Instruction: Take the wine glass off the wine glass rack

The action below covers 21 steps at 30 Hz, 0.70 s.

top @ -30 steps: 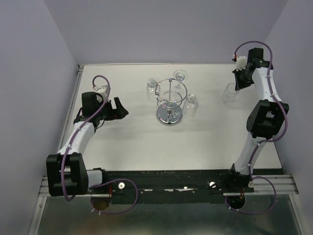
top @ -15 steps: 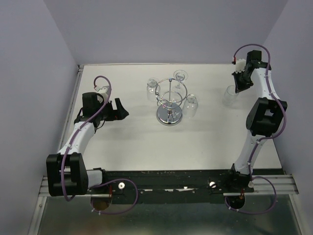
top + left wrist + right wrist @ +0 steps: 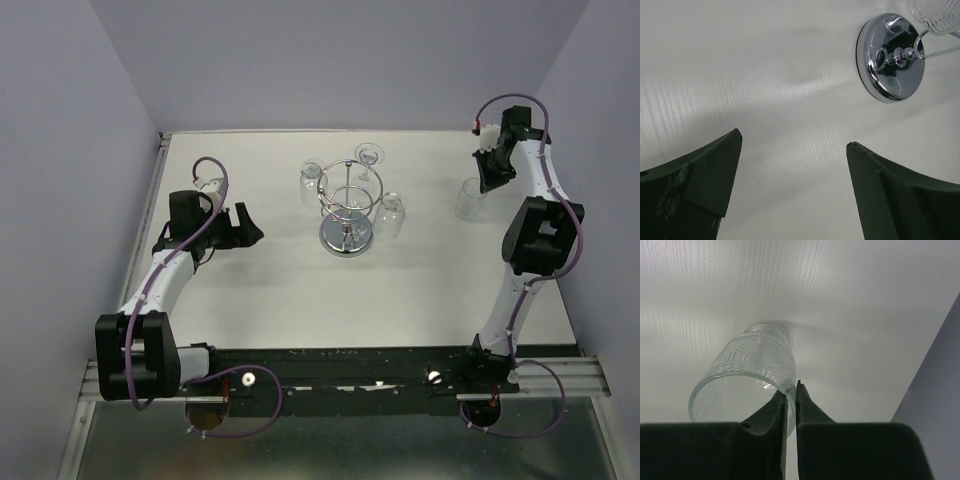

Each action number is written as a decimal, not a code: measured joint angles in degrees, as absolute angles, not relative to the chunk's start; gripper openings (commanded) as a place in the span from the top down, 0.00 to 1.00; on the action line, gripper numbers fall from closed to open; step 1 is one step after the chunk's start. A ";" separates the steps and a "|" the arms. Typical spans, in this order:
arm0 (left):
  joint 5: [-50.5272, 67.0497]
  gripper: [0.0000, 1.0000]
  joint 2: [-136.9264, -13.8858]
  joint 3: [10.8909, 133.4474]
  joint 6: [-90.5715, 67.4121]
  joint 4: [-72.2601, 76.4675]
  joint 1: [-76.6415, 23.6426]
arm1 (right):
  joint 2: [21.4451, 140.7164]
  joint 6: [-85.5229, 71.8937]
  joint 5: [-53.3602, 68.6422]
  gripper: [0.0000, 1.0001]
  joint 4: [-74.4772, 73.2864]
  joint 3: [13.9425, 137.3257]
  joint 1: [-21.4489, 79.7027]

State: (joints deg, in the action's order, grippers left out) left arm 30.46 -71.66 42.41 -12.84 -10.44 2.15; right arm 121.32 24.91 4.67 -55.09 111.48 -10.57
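Note:
The chrome wine glass rack [image 3: 347,200] stands mid-table on its round base [image 3: 890,57], with three glasses hanging from it [image 3: 311,180] [image 3: 369,154] [image 3: 392,215]. A separate cut-pattern wine glass [image 3: 468,198] stands upright on the table at the far right. My right gripper [image 3: 791,390] straddles its rim [image 3: 740,377], one finger inside and one outside. The jaws are parted by a narrow slit, slightly wider than the glass wall. My left gripper [image 3: 792,137] hovers wide open and empty over bare table, left of the rack.
The right wall [image 3: 940,390] runs close beside the standing glass. White tabletop [image 3: 260,290] lies between the rack and the arm bases. One hanging glass [image 3: 935,15] shows at the top right of the left wrist view.
The right jaws have parted slightly around the glass rim, and the right wrist has moved down a little toward the table. The left arm has not moved.

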 measured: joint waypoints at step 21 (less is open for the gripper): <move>30.68 0.01 -73.23 42.26 -12.86 -9.89 2.15 | 120.99 25.32 3.33 0.48 -54.02 111.46 -11.25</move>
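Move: The glass stands on the table with its right rim between the right hand's fingertips; its middle is about 3 cm to the left, 1 cm back and some 5 cm below. The nearest glass still hanging on the rack is roughly 23 cm to that hand's left and 6 cm back, the rack's post about 34 cm left and 9 cm back. From the left hand, the standing glass lies about 56 cm to the right and 12 cm ahead. The right fingers, already slightly parted around the glass's right rim, spread to a bit over a third of their full opening, one over the inside of the glass and the other outside it, letting the rim go free. The hand stays low, sinking only a trace at first, then eases about 1 cm to its right and barely begins to lift at the end, its wrist all but unturned. ##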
